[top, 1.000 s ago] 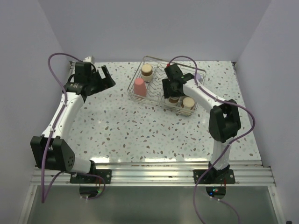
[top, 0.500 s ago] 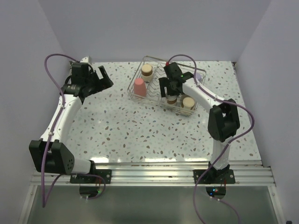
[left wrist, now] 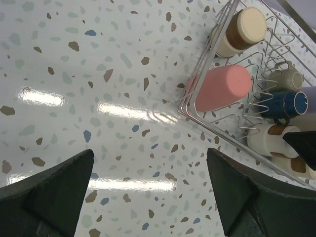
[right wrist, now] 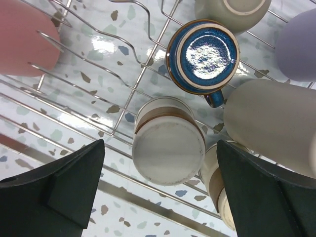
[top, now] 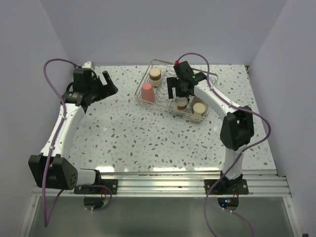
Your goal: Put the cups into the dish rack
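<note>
The dish rack (top: 143, 102), a silvery wire basket, stands at the back of the table. Cups sit in it upside down: a pink tumbler (top: 147, 92), a beige-and-brown cup (top: 155, 74) and two white cups with brown bands (top: 182, 103) (top: 199, 108). My right gripper (top: 178, 90) hangs open over the rack. In the right wrist view it (right wrist: 160, 192) stands just above a banded cup (right wrist: 169, 143), apart from it. Around this cup are a dark blue handled mug (right wrist: 203, 56), a lavender cup (right wrist: 298, 47) and a tall beige tumbler (right wrist: 269, 123). My left gripper (top: 106, 84) is open and empty over bare table left of the rack.
The speckled table (top: 148, 138) runs from the rack to the arm bases. In the left wrist view the rack's corner (left wrist: 183, 109) lies to the upper right, with the pink tumbler (left wrist: 222, 88) just inside. White walls close in the left, back and right.
My right gripper opened, let go of the banded cup in the rack and lifted a little. My left arm drew slightly back to the left.
</note>
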Available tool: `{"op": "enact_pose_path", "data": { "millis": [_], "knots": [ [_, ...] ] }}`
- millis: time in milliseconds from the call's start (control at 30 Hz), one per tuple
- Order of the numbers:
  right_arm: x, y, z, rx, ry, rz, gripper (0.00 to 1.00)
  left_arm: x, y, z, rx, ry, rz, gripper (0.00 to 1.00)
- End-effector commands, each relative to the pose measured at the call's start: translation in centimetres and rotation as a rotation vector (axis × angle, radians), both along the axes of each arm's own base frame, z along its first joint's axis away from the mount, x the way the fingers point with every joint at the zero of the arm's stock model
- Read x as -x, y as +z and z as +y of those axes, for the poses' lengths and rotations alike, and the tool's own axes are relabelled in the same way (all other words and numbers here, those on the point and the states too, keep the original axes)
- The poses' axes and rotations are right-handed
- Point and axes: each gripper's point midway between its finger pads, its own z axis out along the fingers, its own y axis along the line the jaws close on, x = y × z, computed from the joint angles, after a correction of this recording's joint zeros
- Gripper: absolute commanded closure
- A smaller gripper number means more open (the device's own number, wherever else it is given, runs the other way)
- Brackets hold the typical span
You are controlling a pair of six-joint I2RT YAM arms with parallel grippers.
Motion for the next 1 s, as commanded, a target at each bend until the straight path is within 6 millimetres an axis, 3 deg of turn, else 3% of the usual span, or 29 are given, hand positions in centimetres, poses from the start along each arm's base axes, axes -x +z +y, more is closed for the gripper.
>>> {"op": "enact_pose_path", "data": {
  "millis": [0,67,167,267,300,367,400,433,500,533,600,667,800,967],
  "knots": [
    [0.5,8.1,1.2,-0.129,0.026,-0.132,0.01,1.0,1.3,1.0,-0.02,0.039,-0.027,0.0],
    [0.8,10.0,1.5,-0.167,0.047,-0.17,0.02,1.3,1.4,1.2,-0.026,0.047,-0.026,0.0],
    [2.3,14.3,1.7,-0.26,0.093,-0.274,0.01,1.9,1.9,1.2,-0.024,0.046,-0.039,0.0],
    [5.0,18.5,1.5,-0.356,0.148,-0.38,0.01,2.5,2.5,0.9,-0.009,0.032,-0.05,0.0],
    [6.8,20.1,0.9,-0.386,0.166,-0.421,0.01,2.8,2.7,0.8,-0.003,0.027,-0.058,0.0],
    [8.3,21.7,0.8,-0.429,0.209,-0.477,0.01,3.5,1.8,0.3,0.013,0.005,-0.041,0.0],
    [9.3,21.6,0.3,-0.43,0.208,-0.48,0.02,3.8,2.0,0.2,0.02,0.0,-0.054,0.0],
    [10.8,23.4,-0.7,-0.454,0.198,-0.525,0.01,4.3,1.1,0.0,0.028,-0.01,-0.034,0.0],
    [12.1,23.1,-2.1,-0.458,0.144,-0.538,0.01,5.0,1.2,-0.3,0.033,-0.022,-0.041,0.0],
    [13.5,24.4,-3.1,-0.492,0.121,-0.579,0.01,5.4,0.8,-0.5,0.033,-0.025,-0.033,0.0],
    [14.8,23.4,-4.0,-0.49,0.101,-0.569,0.01,6.2,1.3,-0.8,0.043,-0.028,-0.054,0.0],
    [17.1,23.9,-5.3,-0.519,0.083,-0.592,0.02,6.9,0.9,-1.1,0.056,-0.035,-0.045,0.0],
    [20.4,22.9,-7.2,-0.565,0.008,-0.541,0.01,8.1,1.3,-1.9,0.066,-0.054,-0.07,0.0],
    [24.2,22.6,-9.8,-0.598,-0.075,-0.512,0.01,9.0,-0.2,-1.6,0.049,-0.032,-0.064,0.0]
  ]
}}
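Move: The brown-banded cup, already released, sits base up in the rack almost under the right hand: about 1 cm back, 2 cm to the right and 6 cm down. The blue mug is some 7 cm beyond that cup and 1 cm farther right; the second brown-banded cup is about 7 cm to its right and 4 cm nearer. From the left hand the first cup lies some 29 cm right, 5 cm ahead and 15 cm lower. Rising quickly off the freshly placed brown-banded cup, the right hand climbs some 25 cm, at first almost straight up, then swings back about 22 cm and drifts right, away from the rack, sinking slightly at the end. Its wrist tips the open fingers up towards level and rolls its left side up, some 30 degrees each. The left hand, also open and empty, draws back about 9 cm. ##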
